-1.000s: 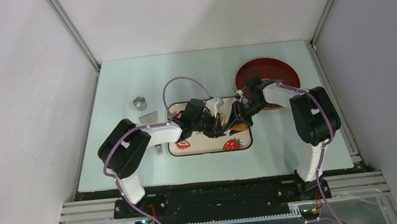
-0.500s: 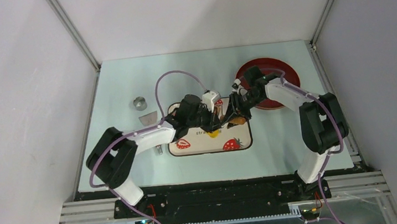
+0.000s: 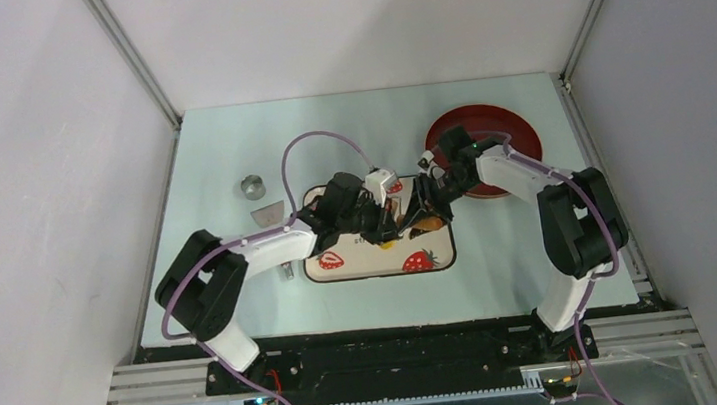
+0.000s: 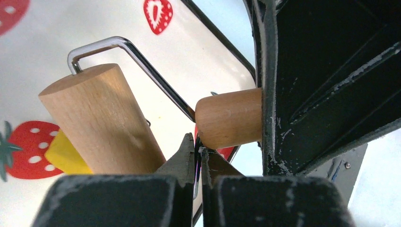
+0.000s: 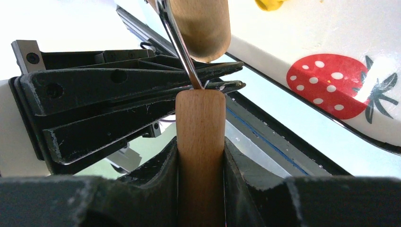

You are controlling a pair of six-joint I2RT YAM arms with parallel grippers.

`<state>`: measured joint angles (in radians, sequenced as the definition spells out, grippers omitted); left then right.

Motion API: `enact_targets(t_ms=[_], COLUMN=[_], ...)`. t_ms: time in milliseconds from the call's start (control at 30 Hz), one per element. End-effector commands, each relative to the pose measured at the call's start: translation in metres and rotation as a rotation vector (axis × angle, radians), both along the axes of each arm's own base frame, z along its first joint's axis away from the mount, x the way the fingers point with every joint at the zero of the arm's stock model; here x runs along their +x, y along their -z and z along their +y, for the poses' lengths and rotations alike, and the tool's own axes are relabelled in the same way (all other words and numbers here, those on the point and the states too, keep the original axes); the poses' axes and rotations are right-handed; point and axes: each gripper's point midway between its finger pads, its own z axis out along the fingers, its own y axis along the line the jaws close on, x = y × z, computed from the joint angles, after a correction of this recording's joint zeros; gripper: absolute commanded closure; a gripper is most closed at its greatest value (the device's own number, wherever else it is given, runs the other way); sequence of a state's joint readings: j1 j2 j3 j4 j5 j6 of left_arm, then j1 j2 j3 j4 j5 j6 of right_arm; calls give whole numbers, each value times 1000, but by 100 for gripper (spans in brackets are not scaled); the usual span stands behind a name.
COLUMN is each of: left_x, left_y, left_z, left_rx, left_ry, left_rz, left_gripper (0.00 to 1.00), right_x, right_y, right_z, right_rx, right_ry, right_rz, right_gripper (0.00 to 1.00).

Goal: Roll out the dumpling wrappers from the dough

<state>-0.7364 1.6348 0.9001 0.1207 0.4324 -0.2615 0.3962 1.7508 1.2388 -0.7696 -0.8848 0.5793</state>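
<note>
A small roller with a wooden drum (image 4: 99, 118), a wire frame (image 4: 142, 61) and a wooden handle (image 5: 200, 137) hangs over the strawberry-print tray (image 3: 341, 270). My right gripper (image 5: 200, 146) is shut on the handle. My left gripper (image 4: 197, 153) is shut on the wire frame just beside the handle's end (image 4: 229, 118). The two grippers meet over the tray just right of its middle, left gripper (image 3: 399, 220) and right gripper (image 3: 423, 214). The yellow dough (image 4: 66, 156) lies on the tray, partly under the drum, and the dough (image 3: 385, 244) peeks out below the grippers. The dumpling wrappers are hidden.
A dark red plate (image 3: 507, 126) sits at the far right, just behind my right forearm. A small metal ring cutter (image 3: 252, 185) and a grey scraper (image 3: 268, 212) lie left of the tray. The tray's black rim (image 5: 302, 106) runs close under the handle.
Both arms lifted the roller a little and barely shifted it sideways. Both grips are unchanged.
</note>
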Motion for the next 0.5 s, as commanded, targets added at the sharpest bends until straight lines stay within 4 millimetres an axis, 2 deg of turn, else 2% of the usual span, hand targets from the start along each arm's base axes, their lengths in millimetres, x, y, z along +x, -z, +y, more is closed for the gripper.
enact_targets(t_ms=[0, 133, 467], left_x=[3, 5, -2], left_y=[-30, -18, 13], left_z=[-33, -39, -53], left_rx=[-149, -138, -114], left_ry=[21, 32, 70], left_rz=[20, 55, 158], left_gripper=[100, 100, 100], right_x=[-5, -7, -7], right_y=[14, 31, 57], right_z=[10, 3, -15], right_rx=[61, 35, 78], right_ry=[-27, -14, 48], right_rz=[32, 69, 143], right_gripper=[100, 100, 100])
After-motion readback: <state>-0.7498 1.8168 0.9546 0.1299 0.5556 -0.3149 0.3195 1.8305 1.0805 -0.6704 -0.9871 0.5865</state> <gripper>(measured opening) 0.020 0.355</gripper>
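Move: The dough lies on the tray some 8 cm below the left fingertips, about 2 cm to their left and 1 cm ahead, with the held roller between, roughly 3 cm ahead of, 2 cm left of and 4 cm below the fingertips. The tray's middle is about 4 cm ahead and 4 cm left of that hand. From the right hand the dough is about 9 cm left, level fore and aft, 12 cm down, and the red plate is some 18 cm ahead, 13 cm right. Both hands bring the roller down together onto the dough, sinking about 4.5 cm and easing back 1 to 2 cm, the right hand keeping its grip on the wooden handle and the left its shut-finger pinch on the metal stem beside it. As the descent runs out they carry the roller about 2 cm to the right in all, mostly in the last part, while both wrists roll some 10 degrees so that their forward sides tip down. ##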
